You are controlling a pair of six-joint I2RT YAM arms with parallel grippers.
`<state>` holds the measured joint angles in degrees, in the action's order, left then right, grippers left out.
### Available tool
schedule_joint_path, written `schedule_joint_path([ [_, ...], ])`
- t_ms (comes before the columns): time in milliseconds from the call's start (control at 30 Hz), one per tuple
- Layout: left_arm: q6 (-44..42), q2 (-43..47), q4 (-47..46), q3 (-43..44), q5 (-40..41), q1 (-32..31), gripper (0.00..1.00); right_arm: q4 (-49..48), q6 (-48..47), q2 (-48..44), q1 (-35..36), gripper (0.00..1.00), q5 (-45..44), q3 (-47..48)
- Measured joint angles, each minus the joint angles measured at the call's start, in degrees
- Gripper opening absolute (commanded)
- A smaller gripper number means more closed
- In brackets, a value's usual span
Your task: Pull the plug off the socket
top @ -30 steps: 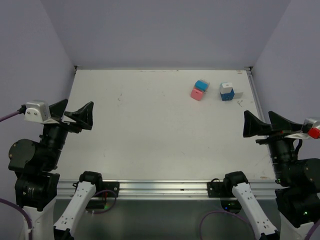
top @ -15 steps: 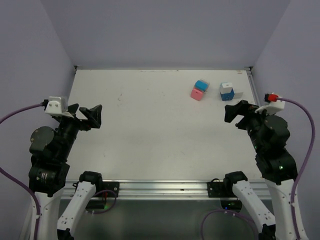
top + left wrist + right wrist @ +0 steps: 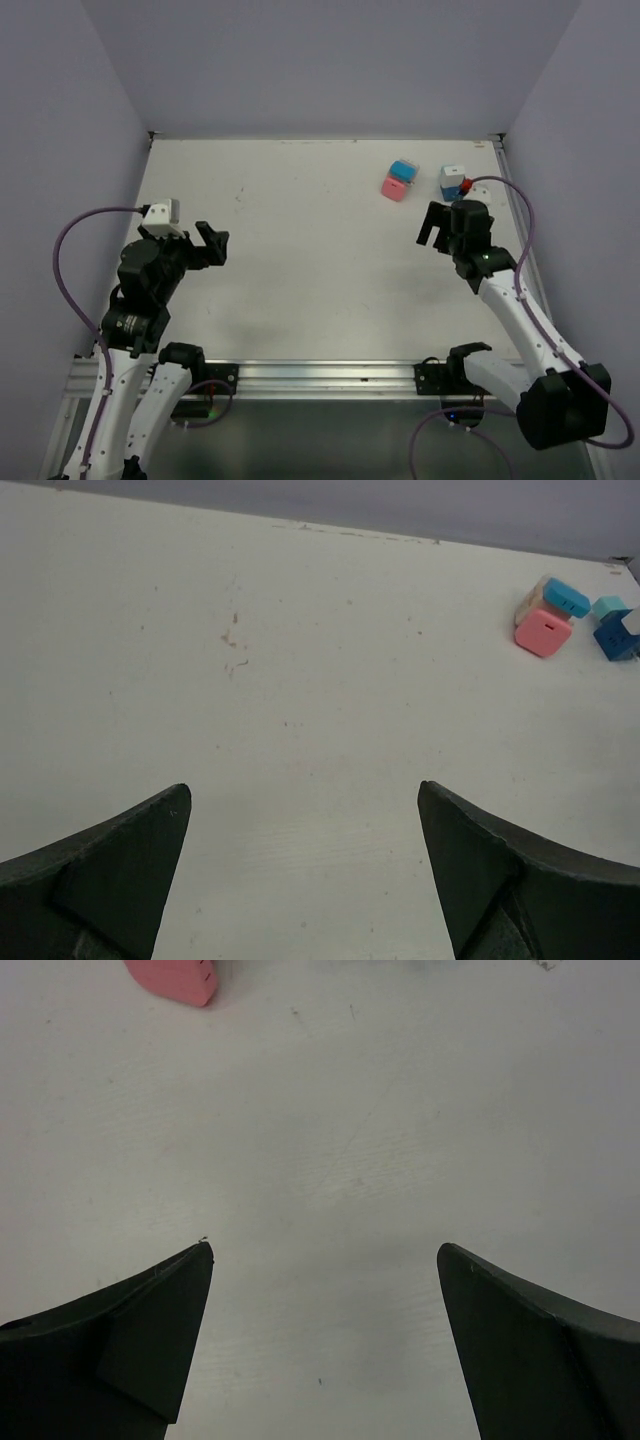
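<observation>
A pink cube (image 3: 395, 187) with a light blue piece (image 3: 403, 169) joined to its far side lies at the back right of the table; which is the plug and which the socket I cannot tell. In the left wrist view the pink cube (image 3: 543, 631) and light blue piece (image 3: 567, 597) sit far to the right. Only a corner of the pink cube (image 3: 176, 982) shows in the right wrist view. My right gripper (image 3: 433, 228) hangs open just right of and nearer than that pair, holding nothing. My left gripper (image 3: 212, 245) stands open and holds nothing over the left side.
A dark blue and white block (image 3: 452, 181) stands right of the pink cube, partly behind my right arm; it also shows as a dark blue block (image 3: 617, 637) in the left wrist view. The white table (image 3: 300, 260) has raised rails at its front and right edges.
Both arms have swung in from the table's sides and reached forward over it. The right gripper now sits close to the blocks. Both grippers stayed open.
</observation>
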<state>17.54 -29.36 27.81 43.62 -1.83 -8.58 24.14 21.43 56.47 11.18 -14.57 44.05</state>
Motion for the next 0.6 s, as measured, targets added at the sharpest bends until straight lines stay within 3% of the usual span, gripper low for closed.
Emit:
schedule_joint_path([
  [233, 0.0, 0.5, -3.0, -5.6, 2.8, -1.7, 1.0, -12.2, -6.9, 20.5, -0.7, 0.99, -6.3, 3.5],
  [600, -0.2, 1.2, -5.2, -6.8, 7.0, -4.2, 1.0, -21.6, -16.5, 38.8, -6.1, 0.99, -7.8, 19.1],
])
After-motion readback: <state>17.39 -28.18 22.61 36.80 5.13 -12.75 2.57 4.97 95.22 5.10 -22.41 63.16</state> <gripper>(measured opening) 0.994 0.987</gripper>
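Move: The white plug I am going for, on its blue block, lies about 20 cm ahead of my right hand, 5 cm to its right and 9 cm below. The pink block is some 16 cm ahead and 7 cm to the left of that hand, with the light-blue plug about 4 cm beyond it. A pale flat piece lies about 5 cm right of the white plug. From my left hand the white plug is roughly 27 cm ahead, 48 cm right, 22 cm down. With its fingers wide open, I sweep my right hand about 16 cm forward and 5 cm to the right, towards the white plug on the blue block, sinking some 5 cm at first and easing up slightly at the end, while rolling nearly 20 degrees so its left side drops. My left hand, open and empty, sinks about 3 cm in place. ##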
